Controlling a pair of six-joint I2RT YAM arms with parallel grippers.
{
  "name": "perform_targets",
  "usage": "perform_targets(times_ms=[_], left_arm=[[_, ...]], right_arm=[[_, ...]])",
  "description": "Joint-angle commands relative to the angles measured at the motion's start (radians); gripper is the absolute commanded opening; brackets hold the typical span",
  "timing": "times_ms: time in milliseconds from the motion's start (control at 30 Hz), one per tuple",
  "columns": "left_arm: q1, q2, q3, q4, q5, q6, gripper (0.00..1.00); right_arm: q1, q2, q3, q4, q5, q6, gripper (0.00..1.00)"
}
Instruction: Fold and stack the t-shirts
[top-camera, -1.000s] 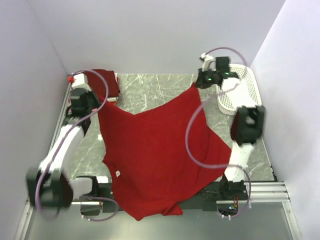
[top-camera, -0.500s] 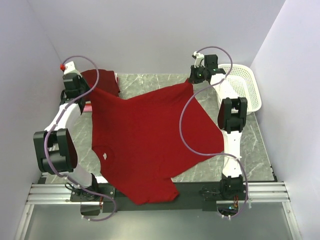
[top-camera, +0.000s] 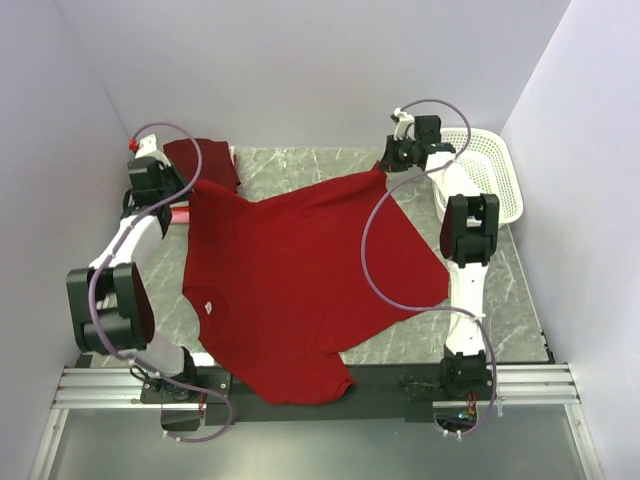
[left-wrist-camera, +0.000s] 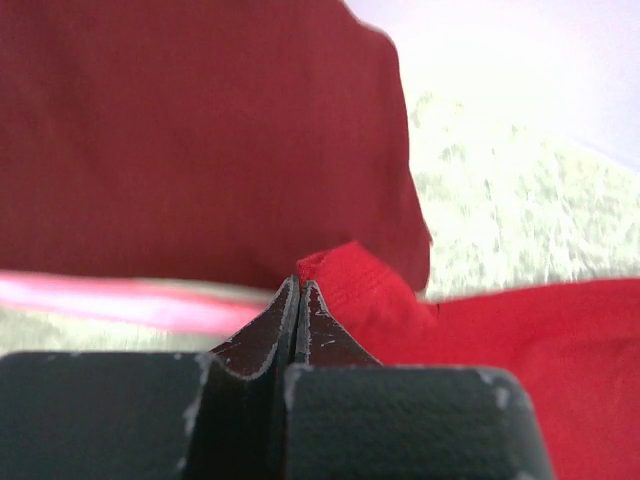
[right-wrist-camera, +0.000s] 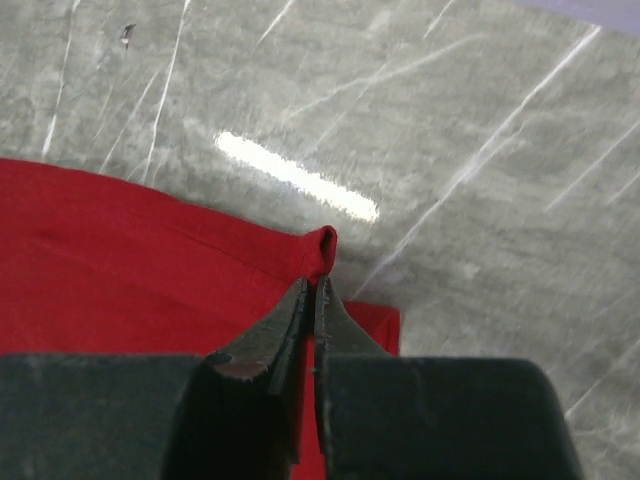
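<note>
A bright red t-shirt (top-camera: 300, 280) is stretched out over the marble table, its neck label (top-camera: 206, 307) at the left and its near end hanging over the table's front edge. My left gripper (top-camera: 178, 190) is shut on its far-left corner (left-wrist-camera: 345, 285). My right gripper (top-camera: 388, 165) is shut on its far-right corner (right-wrist-camera: 322, 245). A folded dark maroon t-shirt (top-camera: 205, 160) lies at the back left, filling the left wrist view (left-wrist-camera: 200, 130) behind the fingers. A pink strip of cloth (left-wrist-camera: 120, 300) shows under it.
A white perforated basket (top-camera: 490, 185) stands at the back right, beside the right arm. Bare marble table (top-camera: 300, 170) shows behind the red shirt and at the right (top-camera: 500, 300). Pale walls enclose the table on three sides.
Both grippers have carried the shirt's far corners toward the back of the table. The cloth, hanging and bunched a second ago, now lies flatter and spread wider.
</note>
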Motion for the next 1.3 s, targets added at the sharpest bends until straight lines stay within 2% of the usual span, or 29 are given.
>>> perform_targets(times_ms=[0, 433, 1267], left_arm=[[0.006, -0.117, -0.041, 0.026, 0.031, -0.021, 0.0], [0.004, -0.381, -0.172, -0.085, 0.043, -0.05, 0.0], [0.004, -0.607, -0.347, -0.241, 0.138, -0.118, 0.0]], right_arm=[[-0.036, -0.114, -0.045, 0.059, -0.053, 0.02, 0.0], [-0.06, -0.223, -0.206, 0.063, -0.15, -0.017, 0.0], [-0.106, -0.322, -0.404, 0.045, -0.17, -0.082, 0.0]])
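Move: Both hands grip the far edge of the red t-shirt, its body spread behind them on the table: the middle of that body is some 20 cm back, 28 cm right and 18 cm below the left gripper. The folded stack is about 9 cm ahead of the left gripper, 5 cm left and 13 cm below. From the right gripper the shirt's middle is roughly 30 cm back, 23 cm left and 9 cm lower; the white basket stands level with it, 26 cm right and 6 cm below. Keep both grippers shut on the red t-shirt and draw its far edge back over the part already lying on the table. Pull the left gripper back about 13 cm, away from the stack, drifting right and arching up some 5 cm before sinking part of the way. Bring the right gripper back about 8 cm and a little to its right, rising slightly, then sinking again. ##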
